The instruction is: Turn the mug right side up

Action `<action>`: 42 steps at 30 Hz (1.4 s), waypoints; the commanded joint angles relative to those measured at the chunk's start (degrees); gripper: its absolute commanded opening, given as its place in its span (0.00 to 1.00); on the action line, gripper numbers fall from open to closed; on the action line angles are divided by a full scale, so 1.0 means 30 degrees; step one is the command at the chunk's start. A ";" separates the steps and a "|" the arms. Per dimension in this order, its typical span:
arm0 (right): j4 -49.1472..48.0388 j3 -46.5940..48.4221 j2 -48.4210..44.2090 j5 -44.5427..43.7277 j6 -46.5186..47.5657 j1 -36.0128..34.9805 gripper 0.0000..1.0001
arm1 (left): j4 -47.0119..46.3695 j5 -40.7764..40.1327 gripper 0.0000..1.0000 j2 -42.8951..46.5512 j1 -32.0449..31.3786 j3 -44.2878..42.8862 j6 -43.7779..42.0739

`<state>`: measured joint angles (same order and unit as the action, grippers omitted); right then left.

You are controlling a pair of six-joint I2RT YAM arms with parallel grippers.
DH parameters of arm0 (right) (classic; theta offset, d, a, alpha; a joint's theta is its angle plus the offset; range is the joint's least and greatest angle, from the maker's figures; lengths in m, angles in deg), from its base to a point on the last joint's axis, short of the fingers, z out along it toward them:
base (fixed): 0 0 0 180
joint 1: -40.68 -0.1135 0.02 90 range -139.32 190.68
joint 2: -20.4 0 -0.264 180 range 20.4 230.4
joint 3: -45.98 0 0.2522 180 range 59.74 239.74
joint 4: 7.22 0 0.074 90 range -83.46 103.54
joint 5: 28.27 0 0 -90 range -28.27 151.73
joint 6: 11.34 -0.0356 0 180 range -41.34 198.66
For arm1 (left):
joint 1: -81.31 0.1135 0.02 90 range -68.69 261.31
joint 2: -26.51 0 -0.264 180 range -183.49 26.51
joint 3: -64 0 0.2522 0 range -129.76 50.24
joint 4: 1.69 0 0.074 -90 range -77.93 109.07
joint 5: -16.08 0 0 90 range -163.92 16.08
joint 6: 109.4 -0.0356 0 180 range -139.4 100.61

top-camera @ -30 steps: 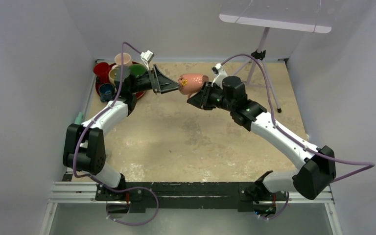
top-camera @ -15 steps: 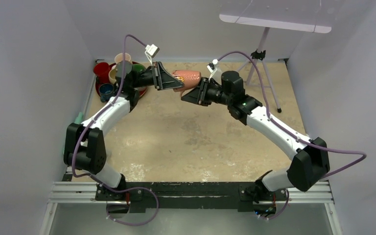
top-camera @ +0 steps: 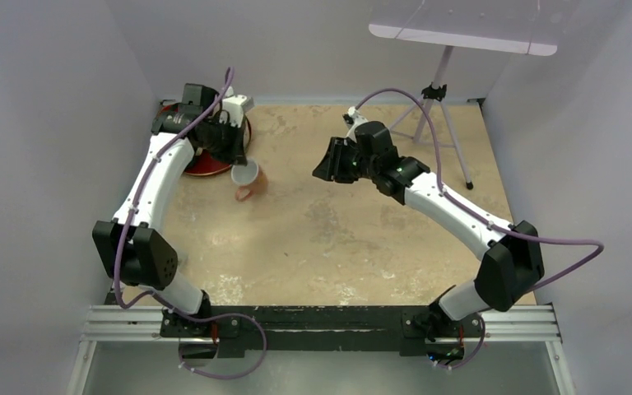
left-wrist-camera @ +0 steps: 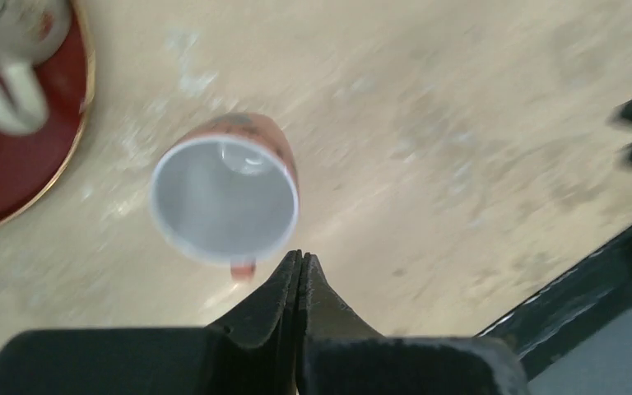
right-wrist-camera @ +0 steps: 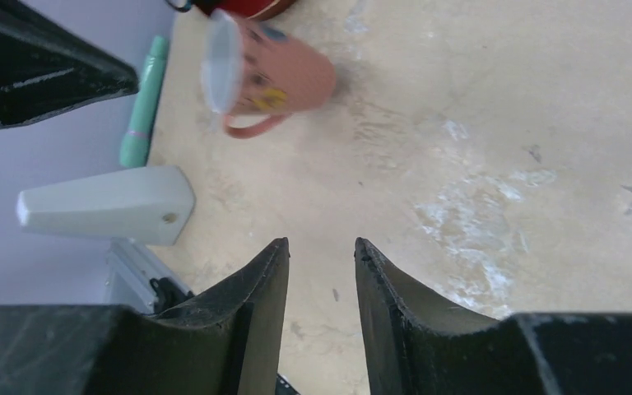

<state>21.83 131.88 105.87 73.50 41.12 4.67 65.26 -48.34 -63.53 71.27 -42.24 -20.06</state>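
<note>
The mug (top-camera: 248, 179) is salmon pink with a white inside and a handle. It sits low over the tan table (top-camera: 337, 239), beside the red tray. In the left wrist view the mug (left-wrist-camera: 225, 197) shows its open mouth toward the camera, blurred. Whether it rests on the table I cannot tell. My left gripper (top-camera: 237, 163) is just above it. Its jaws are pressed together on nothing in the left wrist view (left-wrist-camera: 299, 257), just short of the rim. My right gripper (top-camera: 321, 170) hangs mid-table, open and empty (right-wrist-camera: 321, 243), with the mug (right-wrist-camera: 267, 74) well beyond it.
A red tray (top-camera: 204, 166) with cups lies at the back left, mostly hidden under my left arm. It shows as a red tray (left-wrist-camera: 16, 164) with a white cup (left-wrist-camera: 8, 58). A tripod stand (top-camera: 440, 107) is at the back right. A teal object (right-wrist-camera: 141, 115) lies by the left wall.
The mug has left my right gripper, which opened and drew back slightly. My left arm swung left and down toward the tray, its gripper closed, and the mug now sits lower beneath it.
</note>
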 commanded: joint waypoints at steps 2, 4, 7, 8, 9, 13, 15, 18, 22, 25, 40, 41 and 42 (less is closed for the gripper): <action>0.0748 -0.0259 -0.0992 -0.2367 0.1148 0.0044 0.40 | 0.5445 -0.5619 0.00 -0.0466 0.1133 -0.0798 -0.6806; 0.1007 -0.0178 -0.1128 -0.2862 0.1344 0.0026 0.40 | 0.5360 -0.7718 0.00 -0.1044 0.1340 -0.0994 -0.7468; 0.1127 -0.0112 -0.1349 -0.3366 0.1562 0.0027 0.40 | 0.4613 -0.7757 0.00 -0.1801 0.1943 -0.1348 -0.7753; 0.1072 -0.0213 -0.1477 -0.3601 0.1557 0.0025 0.40 | 0.4436 -0.6893 0.00 -0.1971 0.1997 -0.1285 -0.7974; 0.0904 -0.0340 -0.1684 -0.3704 0.1556 0.0025 0.40 | 0.4381 -0.5456 0.00 -0.2007 0.1992 -0.1116 -0.8138; 0.0443 -0.0758 -0.2305 -0.3621 0.1614 0.0043 0.40 | 0.2546 -0.3250 0.01 -0.1908 0.1551 0.0296 -0.7831; 0.0509 -0.0923 -0.2502 -0.3620 0.1595 0.0038 0.39 | 0.1701 -0.2995 0.11 -0.1842 0.1475 0.0880 -0.7899; 0.0938 -0.0933 -0.2714 -0.3787 0.1761 0.0044 0.39 | 0.2573 -0.2854 0.23 -0.1794 0.1628 0.0847 -0.8061; 0.0790 -0.1462 -0.3301 -0.3821 0.1779 0.0038 0.39 | 0.1988 -0.1402 0.47 0.0130 0.1417 0.3360 -0.8924; 0.0805 -0.1586 -0.3471 -0.3842 0.1772 0.0028 0.38 | 0.2051 -0.1586 0.56 0.1236 0.0799 0.4931 -1.1025; 0.0676 -0.1785 -0.4209 -0.4257 0.2418 0.0035 0.39 | 0.3842 -0.0198 1.00 0.7488 -0.1474 1.2573 -2.1720; 0.0631 -0.1825 -0.4318 -0.4324 0.2448 0.0041 0.39 | 0.3614 -0.0232 1.00 0.7730 -0.1620 1.3082 -2.1739; 0.0531 -0.1914 -0.4412 -0.4428 0.2462 0.0027 0.39 | 0.3231 -0.0405 1.00 0.7888 -0.1785 1.3604 -2.1745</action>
<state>25.52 126.55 95.40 62.41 46.98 4.74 75.78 -52.55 -42.90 67.55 -5.85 -79.56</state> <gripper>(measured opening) 0.386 0.997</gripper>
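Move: In the air between the hands, mug tumbling free: from the left hand it is about 4 cm back, 2 cm left and 10 cm below. The red tray's middle lies roughly 7 cm ahead and 12 cm left of the left hand, on the table some 23 cm down; the green mug on the tray is about 11 cm ahead and 5 cm left. From the right hand, the falling mug is some 19 cm left, 2 cm back and 9 cm lower. Darting left about 10 cm and sinking, the left hand squeezes its nearly shut, empty fingers fully closed, then eases back right. It next draws some 15 cm back towards its base after the fallen mug, lower still, turning clockwise about 50 degrees while the fingers spread wide above the mug. The right hand, fingers still part open, shifts about 5 cm right, away from the mug. ##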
